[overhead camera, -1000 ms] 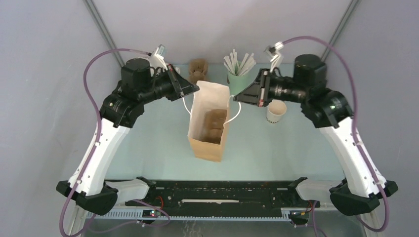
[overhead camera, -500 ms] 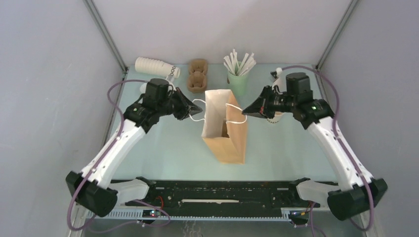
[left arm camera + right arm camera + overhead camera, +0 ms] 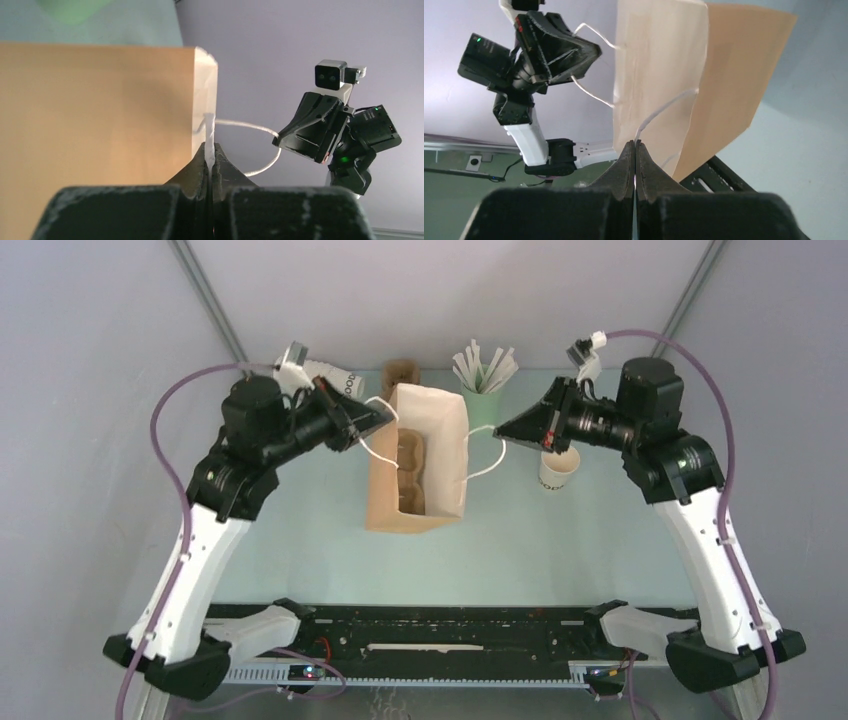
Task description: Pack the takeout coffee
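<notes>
The takeout coffee, a cream-white paper cup (image 3: 557,471), stands on the table right of the brown paper bag (image 3: 432,430), partly behind my right arm. The bag hangs tilted between both grippers, its open mouth showing a brown cup carrier (image 3: 407,478) inside. My left gripper (image 3: 386,418) is shut on the bag's left white cord handle (image 3: 210,131). Opposite it, my right gripper (image 3: 499,432) is shut on the right cord handle (image 3: 659,111). Each wrist view looks past the bag (image 3: 100,110) (image 3: 664,70) at the other gripper.
A long stack of nested cups (image 3: 328,376) lies at the back left. A pale green cup of white sticks (image 3: 482,392) stands behind the bag. Another brown carrier (image 3: 399,371) sits at the back. Grey walls close in on both sides.
Both arms have risen and drawn back from half a second ago. The bag has come up with them, shifted left and tipped so that its mouth faces the camera.
</notes>
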Controlling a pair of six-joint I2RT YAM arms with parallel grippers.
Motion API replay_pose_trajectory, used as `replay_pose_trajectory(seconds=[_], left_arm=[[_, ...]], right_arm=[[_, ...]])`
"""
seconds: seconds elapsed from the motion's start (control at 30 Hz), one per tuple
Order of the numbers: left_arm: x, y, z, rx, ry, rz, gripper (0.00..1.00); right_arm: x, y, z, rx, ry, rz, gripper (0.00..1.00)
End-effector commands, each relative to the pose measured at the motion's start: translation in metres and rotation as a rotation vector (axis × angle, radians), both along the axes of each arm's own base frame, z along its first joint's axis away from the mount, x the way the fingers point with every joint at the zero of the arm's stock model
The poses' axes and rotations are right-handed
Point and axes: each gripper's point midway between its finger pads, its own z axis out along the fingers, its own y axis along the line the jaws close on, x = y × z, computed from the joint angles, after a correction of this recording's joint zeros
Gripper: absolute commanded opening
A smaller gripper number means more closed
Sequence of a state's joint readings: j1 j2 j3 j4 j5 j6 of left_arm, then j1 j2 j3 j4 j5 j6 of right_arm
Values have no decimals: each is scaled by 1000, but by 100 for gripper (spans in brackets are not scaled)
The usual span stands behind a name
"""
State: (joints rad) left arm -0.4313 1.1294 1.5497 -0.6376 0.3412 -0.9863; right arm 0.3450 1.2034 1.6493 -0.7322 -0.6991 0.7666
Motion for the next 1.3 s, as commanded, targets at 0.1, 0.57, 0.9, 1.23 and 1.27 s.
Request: replay_pose_trajectory(seconds=[0.1, 0.57, 0.9, 1.23, 1.27], left_arm=[[10, 35, -133, 128, 278, 135, 0], [22, 89, -64, 280, 79, 301, 0], [32, 203, -107, 430, 94, 586, 0], [43, 191, -68, 314, -115, 509, 0], [46, 192, -59, 303, -131, 508, 0]], right_arm=[[27, 9, -120, -86, 272, -7, 0], [41, 21, -68, -97, 86, 41, 49], [36, -20, -79, -173, 71, -28, 71], [20, -25, -110, -190, 141, 1, 71], [20, -25, -111, -187, 143, 5, 71]])
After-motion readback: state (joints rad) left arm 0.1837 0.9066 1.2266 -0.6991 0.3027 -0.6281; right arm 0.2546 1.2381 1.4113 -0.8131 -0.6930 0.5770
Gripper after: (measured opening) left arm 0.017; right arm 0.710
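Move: Each hand already grips one handle of the paper bag. The bag's middle hangs about 7 cm right, 3 cm back and 15 cm below the left hand, and roughly 13 cm left, 3 cm back and 15 cm below the right hand. Low on the table, the brown cup holder lies some 26 cm ahead of the left hand and 2 cm to its right. The single paper cup stands about 15 cm right of the right hand and 7 cm ahead. Both hands, each still pinching its handle, drop the bag some 15 cm together. As they rise again, the right hand opens wide and lets go of its handle, then sinks a little beside the bag. The left hand keeps its pinch and, after coming partway up, carries the bag about 15 cm left, turning some 30 degrees counter-clockwise. ##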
